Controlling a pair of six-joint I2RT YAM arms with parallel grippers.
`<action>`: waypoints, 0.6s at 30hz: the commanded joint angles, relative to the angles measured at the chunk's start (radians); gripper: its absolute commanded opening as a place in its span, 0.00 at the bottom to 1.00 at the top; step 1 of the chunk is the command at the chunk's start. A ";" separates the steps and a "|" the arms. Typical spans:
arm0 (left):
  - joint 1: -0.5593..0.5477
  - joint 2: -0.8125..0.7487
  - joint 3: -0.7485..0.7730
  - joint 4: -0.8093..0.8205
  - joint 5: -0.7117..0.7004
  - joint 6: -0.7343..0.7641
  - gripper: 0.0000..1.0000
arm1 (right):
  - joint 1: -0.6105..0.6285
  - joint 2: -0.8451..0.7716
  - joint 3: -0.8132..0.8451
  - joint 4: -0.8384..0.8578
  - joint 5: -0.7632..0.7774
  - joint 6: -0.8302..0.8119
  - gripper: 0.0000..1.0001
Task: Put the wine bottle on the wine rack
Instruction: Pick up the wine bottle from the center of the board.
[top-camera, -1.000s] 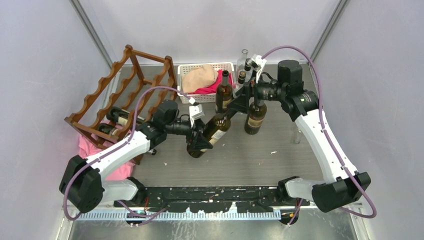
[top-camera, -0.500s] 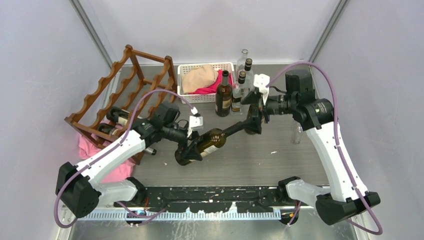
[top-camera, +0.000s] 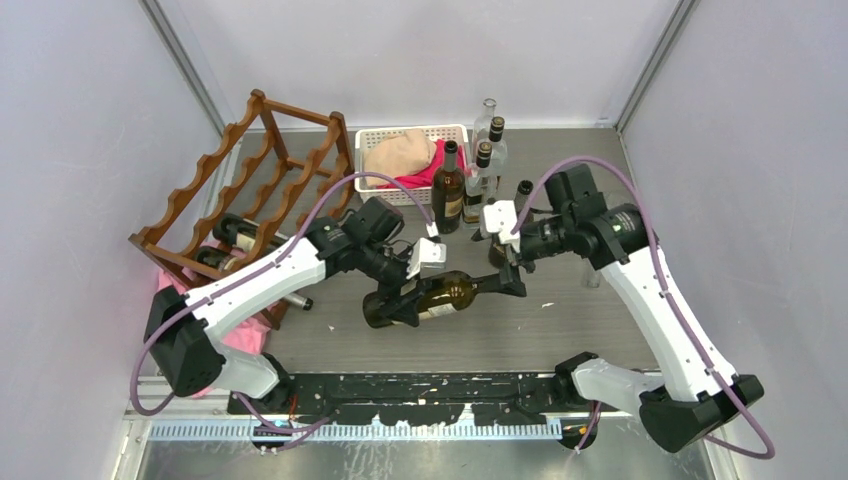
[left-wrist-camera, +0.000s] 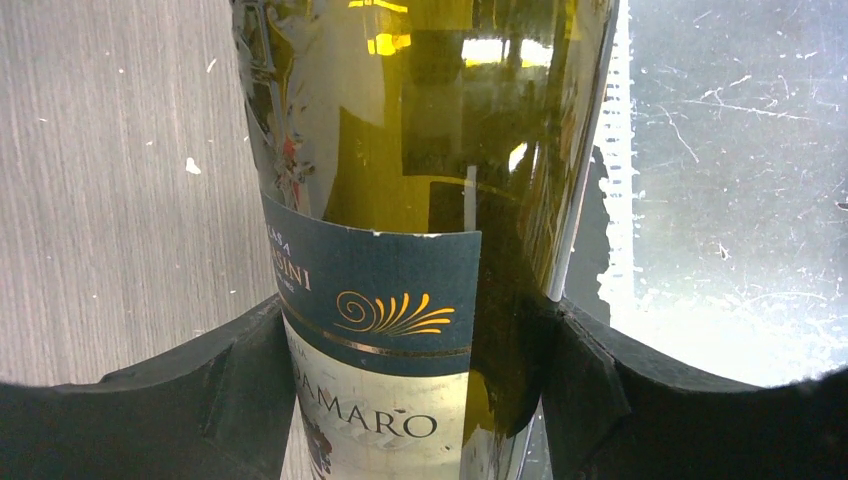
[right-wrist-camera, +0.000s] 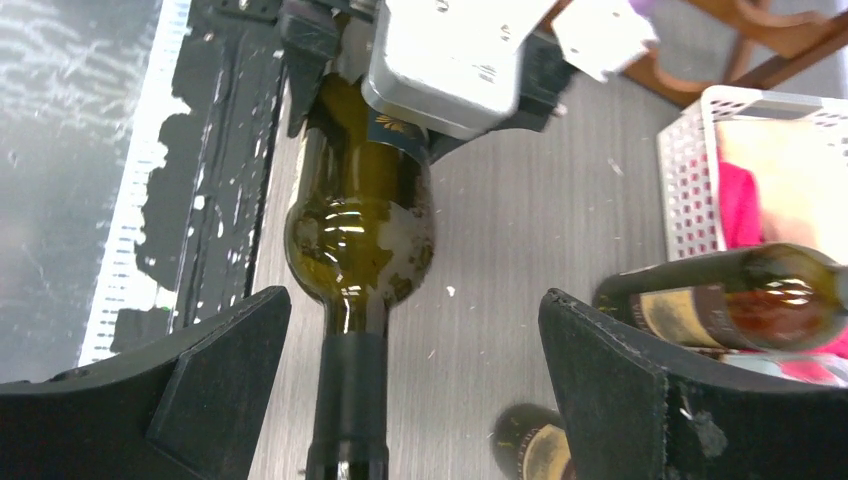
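Note:
The wine bottle (top-camera: 440, 296), dark green glass with a blue and cream label, hangs nearly level above the table, base to the left. My left gripper (top-camera: 412, 297) is shut on its body, with the label (left-wrist-camera: 385, 330) between the black fingers (left-wrist-camera: 225, 395). Over the bottle's neck (right-wrist-camera: 350, 400) my right gripper (top-camera: 510, 272) is open, its fingers (right-wrist-camera: 205, 380) wide apart and not touching the glass. The reddish-brown wine rack (top-camera: 262, 178) stands at the back left, with two bottles (top-camera: 232, 234) lying in its lowest tier.
A white basket (top-camera: 372, 140) with beige and pink cloths sits behind the bottle. Several upright bottles (top-camera: 447, 190) stand right of it, one (top-camera: 523, 188) just behind my right gripper. A pink cloth (top-camera: 180, 292) lies under the rack's near corner.
The left arm has swung the wine bottle from a steep tilt to nearly level. My right gripper has opened wide and come down toward the near side, along the neck.

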 joint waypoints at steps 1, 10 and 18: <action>-0.019 0.016 0.094 -0.014 0.017 0.021 0.00 | 0.082 0.019 0.022 -0.098 0.117 -0.134 1.00; -0.031 0.015 0.084 0.022 -0.002 -0.005 0.00 | 0.154 0.017 -0.050 -0.002 0.195 -0.009 1.00; -0.031 0.027 0.100 0.031 0.003 -0.015 0.00 | 0.214 0.011 -0.109 0.070 0.282 0.060 1.00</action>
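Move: The open right hand is going for the neck of the wine bottle, which the left hand already holds lying across, neck to the right. The neck is about 6 cm below the right hand, 3 cm back and 1 cm to its left. A standing bottle is some 14 cm ahead and 5 cm to the right of that hand, a back bottle roughly 24 cm ahead and 9 cm left, both middles about 13 cm lower. From the left hand the neck lies some 17 cm right, 2 cm ahead and 5 cm up. The right hand sinks almost 6 cm and draws back only a little, coming down onto the neck of the held wine bottle with its fingers wide open, one on the near side and one on the far side, while its wrist rolls about 10 degrees so the leftward-pointing fingers dip more steeply. The left hand keeps its grip round the labelled body, settling about 1 cm lower at the start and then holding the bottle still. ##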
